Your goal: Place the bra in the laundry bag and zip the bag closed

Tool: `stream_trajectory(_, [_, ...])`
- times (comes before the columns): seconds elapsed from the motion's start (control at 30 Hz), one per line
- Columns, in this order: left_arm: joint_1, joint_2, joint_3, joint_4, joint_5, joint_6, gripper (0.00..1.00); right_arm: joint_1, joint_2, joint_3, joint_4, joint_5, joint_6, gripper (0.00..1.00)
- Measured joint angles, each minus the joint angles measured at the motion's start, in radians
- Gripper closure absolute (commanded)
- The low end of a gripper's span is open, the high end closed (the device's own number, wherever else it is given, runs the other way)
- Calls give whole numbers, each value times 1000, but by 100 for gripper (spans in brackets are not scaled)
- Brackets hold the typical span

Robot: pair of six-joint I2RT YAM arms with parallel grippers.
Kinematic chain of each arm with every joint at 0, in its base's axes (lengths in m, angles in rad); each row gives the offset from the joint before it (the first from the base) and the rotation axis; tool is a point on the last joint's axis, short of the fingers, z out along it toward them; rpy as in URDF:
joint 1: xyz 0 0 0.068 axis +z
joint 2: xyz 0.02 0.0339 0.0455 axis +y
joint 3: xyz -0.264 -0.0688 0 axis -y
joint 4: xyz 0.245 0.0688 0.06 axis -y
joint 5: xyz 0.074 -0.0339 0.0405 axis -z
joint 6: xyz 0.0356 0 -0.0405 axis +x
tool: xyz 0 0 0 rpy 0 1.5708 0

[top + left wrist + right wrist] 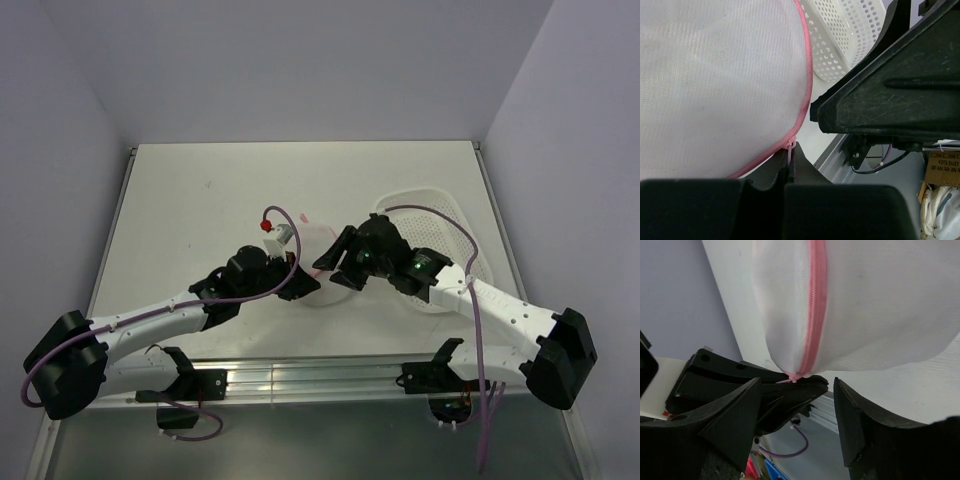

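Observation:
The laundry bag (316,243) is a white mesh pouch with a pink zipper (815,315), lying mid-table. In the left wrist view the laundry bag (715,80) fills the upper left. My left gripper (789,151) is shut on the pink zipper pull (791,146) at the bag's near edge. My right gripper (796,383) is open just beside that end of the zipper, its fingers (735,415) apart and not touching the mesh. In the top view the left gripper (299,278) and right gripper (331,262) meet at the bag's near side. The bra is hidden.
A white perforated plastic basket (443,228) stands to the right of the bag, under the right arm; its wall (840,35) shows close behind the bag. The table's metal front rail (310,378) runs just below the grippers.

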Motion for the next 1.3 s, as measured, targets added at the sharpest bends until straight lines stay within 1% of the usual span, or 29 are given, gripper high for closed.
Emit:
stream_trajectory(0.17, [0,0,0,-1,0,0,100,6,2,-7,43,3,39,40])
stream_trajectory(0.2, [0,0,0,-1,0,0,100,8,2,-12,54,3,45,42])
stream_trajectory(0.27, [0,0,0,-1,0,0,100,12,3,-23,72,3,57,43])
stream_trajectory(0.47, [0,0,0,-1,2,0,100,16,14,-38,84,10,70,50])
stream_trajectory(0.5, [0,0,0,-1,2,0,100,16,15,-38,84,13,71,56])
stream_trajectory(0.57, [0,0,0,-1,3,0,100,16,18,-39,88,15,75,62])
stream_trajectory(0.6, [0,0,0,-1,3,0,100,16,21,-39,91,18,76,72])
stream_trajectory(0.7, [0,-1,0,-2,3,0,100,16,33,-41,93,23,79,88])
stream_trajectory(0.8, [0,-5,0,-13,0,0,100,16,47,-43,100,22,77,97])
stream_trajectory(0.9, [0,-13,0,-28,-2,1,100,13,55,-42,101,17,68,100])
stream_trajectory(1.07, [4,-59,-1,-83,-30,4,100,-26,69,-12,84,-24,9,100])
stream_trajectory(1.3, [86,-122,-22,-132,-39,3,100,-130,121,129,0,-90,-153,100])
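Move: The pink zip band's edge, which the right hand goes for, lies between its open fingers, about 1 cm left and 1 cm below, level fore and aft. The bag's white body hangs some 3 cm ahead, 2 cm left and 5 cm below that hand; the white basket stands about 22 cm right, 4 cm ahead and 12 cm lower. From the left hand, already pinching the pink pull, that edge is roughly 3 cm ahead and 2 cm right, about level. Slightly left and down, the right hand settles onto the bag's edge by a centimetre or two while its fingers shut, pinching the pink band beside the left grip. It then draws the band forward and up, about 3 cm each way, and a little right. The left hand waits, keeping its pinch on the pull, then heads left some 4 cm and slightly forward, away from the right grip. ##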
